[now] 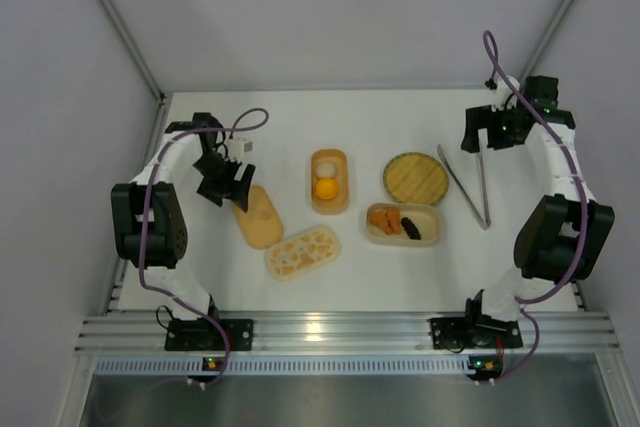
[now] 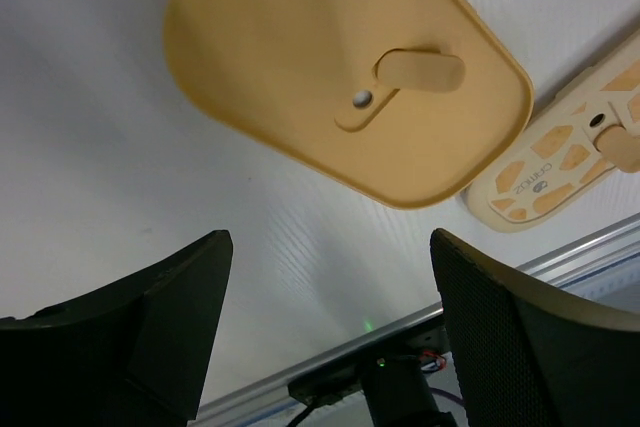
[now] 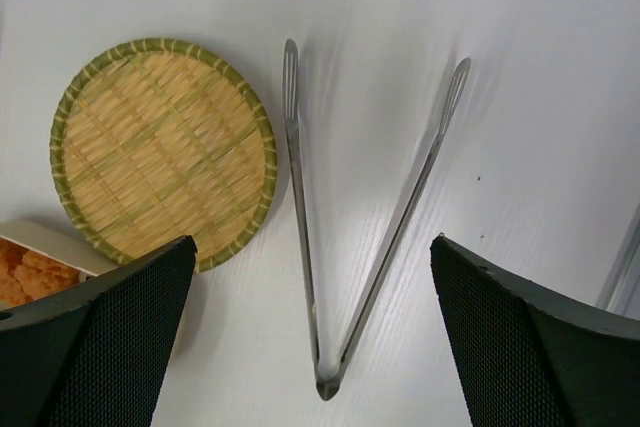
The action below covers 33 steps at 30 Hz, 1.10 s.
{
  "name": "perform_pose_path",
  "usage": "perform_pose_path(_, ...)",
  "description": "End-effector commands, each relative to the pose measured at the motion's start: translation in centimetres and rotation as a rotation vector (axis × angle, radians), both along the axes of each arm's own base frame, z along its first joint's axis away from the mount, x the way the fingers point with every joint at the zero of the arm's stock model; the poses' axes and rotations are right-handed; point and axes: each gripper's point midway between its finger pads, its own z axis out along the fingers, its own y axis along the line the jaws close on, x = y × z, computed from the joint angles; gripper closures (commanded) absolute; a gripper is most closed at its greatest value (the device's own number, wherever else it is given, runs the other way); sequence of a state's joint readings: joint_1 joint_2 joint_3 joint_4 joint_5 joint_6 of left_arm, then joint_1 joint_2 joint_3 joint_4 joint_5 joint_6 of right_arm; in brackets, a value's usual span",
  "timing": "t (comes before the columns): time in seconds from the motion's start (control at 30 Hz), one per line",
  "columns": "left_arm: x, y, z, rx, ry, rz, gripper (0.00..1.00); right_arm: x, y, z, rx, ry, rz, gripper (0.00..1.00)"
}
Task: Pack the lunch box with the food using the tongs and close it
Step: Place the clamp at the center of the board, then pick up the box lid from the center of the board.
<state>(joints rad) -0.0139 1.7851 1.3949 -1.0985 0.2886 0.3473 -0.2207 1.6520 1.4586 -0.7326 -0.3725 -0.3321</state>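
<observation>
The silver tongs point(image 1: 467, 187) lie flat on the table at the right, arms spread in a V, with the hinge point(image 3: 326, 385) between my right fingers in the wrist view. My right gripper point(image 1: 483, 141) point(image 3: 312, 247) hovers open above them and holds nothing. One open tan lunch box tray point(image 1: 345, 183) holds a whitish ball point(image 1: 326, 166) and a yellow-orange ball point(image 1: 325, 189). A second tray point(image 1: 403, 239) holds orange chunks point(image 1: 384, 219) and a dark piece point(image 1: 413, 225). My left gripper point(image 1: 228, 187) point(image 2: 330, 287) is open and empty beside a plain tan lid point(image 1: 258, 217) point(image 2: 340, 77).
A patterned lid point(image 1: 302, 251) point(image 2: 560, 162) lies in front of the plain one. A round woven yellow plate point(image 1: 415, 178) point(image 3: 165, 152) sits just left of the tongs. The metal rail of the table's near edge point(image 2: 420, 322) runs below my left fingers.
</observation>
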Motion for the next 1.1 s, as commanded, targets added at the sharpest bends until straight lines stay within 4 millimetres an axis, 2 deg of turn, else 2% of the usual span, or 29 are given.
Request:
perform_pose_path(0.0,-2.3,-0.1,-0.1,0.005,0.126,0.122,0.15,-0.6,0.5,1.5,0.021,0.002,0.025,0.01)
perform_pose_path(0.13,-3.0,-0.7,-2.1,0.001,0.219,0.238,0.2,-0.7,0.2,2.1,0.009,0.002,0.018,0.01)
perform_pose_path(0.23,-2.6,-1.0,-3.2,-0.002,0.231,0.3,0.27,-1.0,0.2,2.9,0.001,-0.01,0.011,0.01)
perform_pose_path(0.27,-1.9,-0.9,-3.5,0.01,0.214,0.318,0.35,-1.1,0.2,3.0,0.001,-0.011,0.009,0.01)
perform_pose_path(0.4,-1.0,-1.0,-5.2,0.039,0.233,0.369,0.52,-1.6,0.1,3.9,-0.013,-0.026,0.002,0.01)
perform_pose_path(0.6,0.0,-1.6,-6.7,0.07,0.244,0.391,0.59,-2.2,0.0,4.6,-0.019,-0.038,-0.013,0.01)
perform_pose_path(0.77,1.2,-1.2,-8.4,0.107,0.252,0.401,0.72,-2.8,-0.1,4.9,-0.031,-0.043,-0.023,0.0)
perform_pose_path(0.9,4.3,-0.8,-8.5,0.119,0.167,0.42,0.82,-3.1,-0.2,5.1,-0.038,-0.046,-0.028,0.01)
perform_pose_path(0.93,5.9,-0.7,-8.1,0.113,0.117,0.423,0.85,-3.2,-0.2,5.1,-0.039,-0.045,-0.03,0.01)
perform_pose_path(1.03,7.5,-0.4,-8.5,0.128,0.093,0.423,0.9,-3.3,-0.2,5.0,-0.038,-0.044,-0.036,0.01)
perform_pose_path(1.07,8.3,-0.3,-8.2,0.133,0.08,0.422,0.94,-3.4,-0.1,5.0,-0.037,-0.042,-0.036,0.01)
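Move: The plain peach lid lies under the left gripper, its middle about 5 cm to the right, 1 cm back and 7 cm below. The patterned lid is some 10 cm to the right of the plain lid and 8 cm nearer the base; the orange lunch box stands 16 cm to its right and 8 cm farther out. From the right gripper, the plain lid is about 50 cm to the left, 13 cm back and 18 cm down. Bring the left gripper down about 7 cm, drawing back a little first, onto the plain lid's left long edge; turn it some 20 degrees counter-clockwise and swing the fingertips slightly towards the base. Shut the wide-open fingers on that edge, then move forward about 4 cm with it. Lift the empty, open right gripper up and back, clear of the tongs. ##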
